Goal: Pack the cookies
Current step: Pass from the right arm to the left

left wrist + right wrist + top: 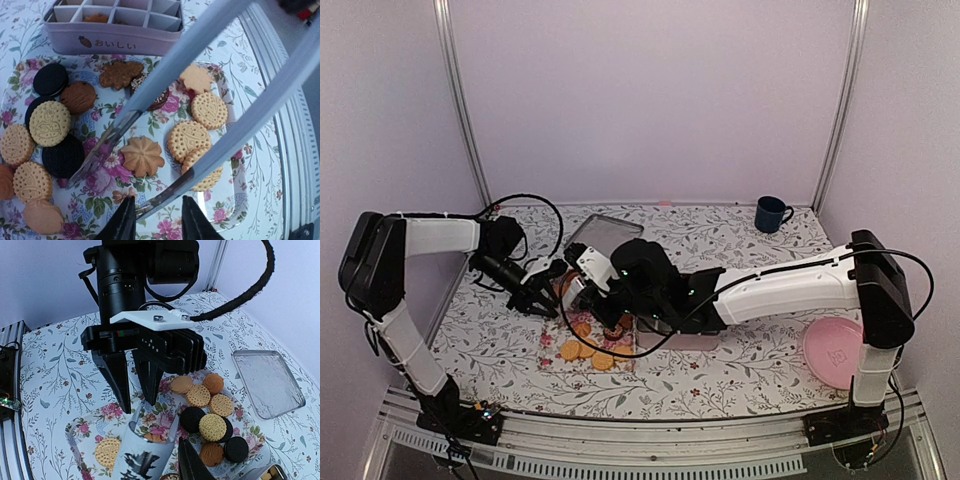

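The cookies (142,156), round golden, brown and black ones, lie spread on a floral tray (102,182); the top view shows them at the cookies (588,352). Grey tongs (235,127) reach over them from the upper right. My right gripper (160,460) is shut on the tongs (145,450) at their handle end; only one of its fingers shows. My left gripper (157,215) is open, its two black fingers either side of the tip of the lower tong arm. The other tong tip hangs in the air above the tray.
A lavender compartment box (117,45) stands at the tray's far edge with a cookie in one cell. Its metal lid (605,237) lies behind. A blue mug (771,213) is at the back right, a pink plate (835,352) at the front right.
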Tool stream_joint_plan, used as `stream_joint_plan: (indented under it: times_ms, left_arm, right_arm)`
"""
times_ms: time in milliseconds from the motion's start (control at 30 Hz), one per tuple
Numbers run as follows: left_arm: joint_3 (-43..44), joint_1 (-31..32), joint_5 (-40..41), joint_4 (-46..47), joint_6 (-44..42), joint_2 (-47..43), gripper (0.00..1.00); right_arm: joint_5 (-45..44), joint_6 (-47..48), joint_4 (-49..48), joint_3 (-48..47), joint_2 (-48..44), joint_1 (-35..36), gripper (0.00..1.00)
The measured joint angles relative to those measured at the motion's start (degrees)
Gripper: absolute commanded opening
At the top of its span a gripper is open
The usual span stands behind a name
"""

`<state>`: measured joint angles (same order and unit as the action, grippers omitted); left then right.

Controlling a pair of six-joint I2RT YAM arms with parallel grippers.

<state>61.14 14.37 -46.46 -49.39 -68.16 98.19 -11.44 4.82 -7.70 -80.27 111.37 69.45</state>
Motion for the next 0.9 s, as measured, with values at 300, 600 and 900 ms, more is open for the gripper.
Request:
stream_joint_plan:
  times_ms: [300, 600, 900]
  left_arm:
    - [0.74, 1.33, -0.74, -2.78, -4.07, 1.27, 0.12]
    - [0.76, 2.89, -1.42, -5.68, -4.35, 1.25, 0.0]
    - [3.72, 3.67, -5.53, -10.93, -4.52, 0.83, 0.0]
  right_arm:
    - [0.52, -0.81, 0.31, -0.02, 0.0, -0.68, 0.22]
    - [1.64, -2.03, 0.79, 0.13, -0.09, -1.88, 0.44]
    - [12.79, -6.73, -9.88, 13.05, -7.85, -4.24, 0.74]
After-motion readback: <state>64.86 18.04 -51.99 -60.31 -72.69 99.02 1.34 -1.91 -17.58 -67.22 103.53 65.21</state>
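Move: The tongs are still in the right fingers, their near tip between the left hand's open fingers, about 2 cm back and 1 cm right of the left hand point. From the right hand that tip is roughly 8 cm left, 1 cm ahead and 10 cm lower. The flower cookie lies some 5 cm right of the left hand, 1 cm back and 7 cm below; the black cookies about 6 cm right, 5 cm ahead, as low. The tongs' near tip gets pinched by the left fingers, which close fully while that hand eases back about 2 cm, then creeps 1 cm farther back and lifts some 2 cm, also edging right. The right hand, nearly still at first, opens wide only once the left is shut, lets go of the handle and draws off to its right and back, about 3 cm. ##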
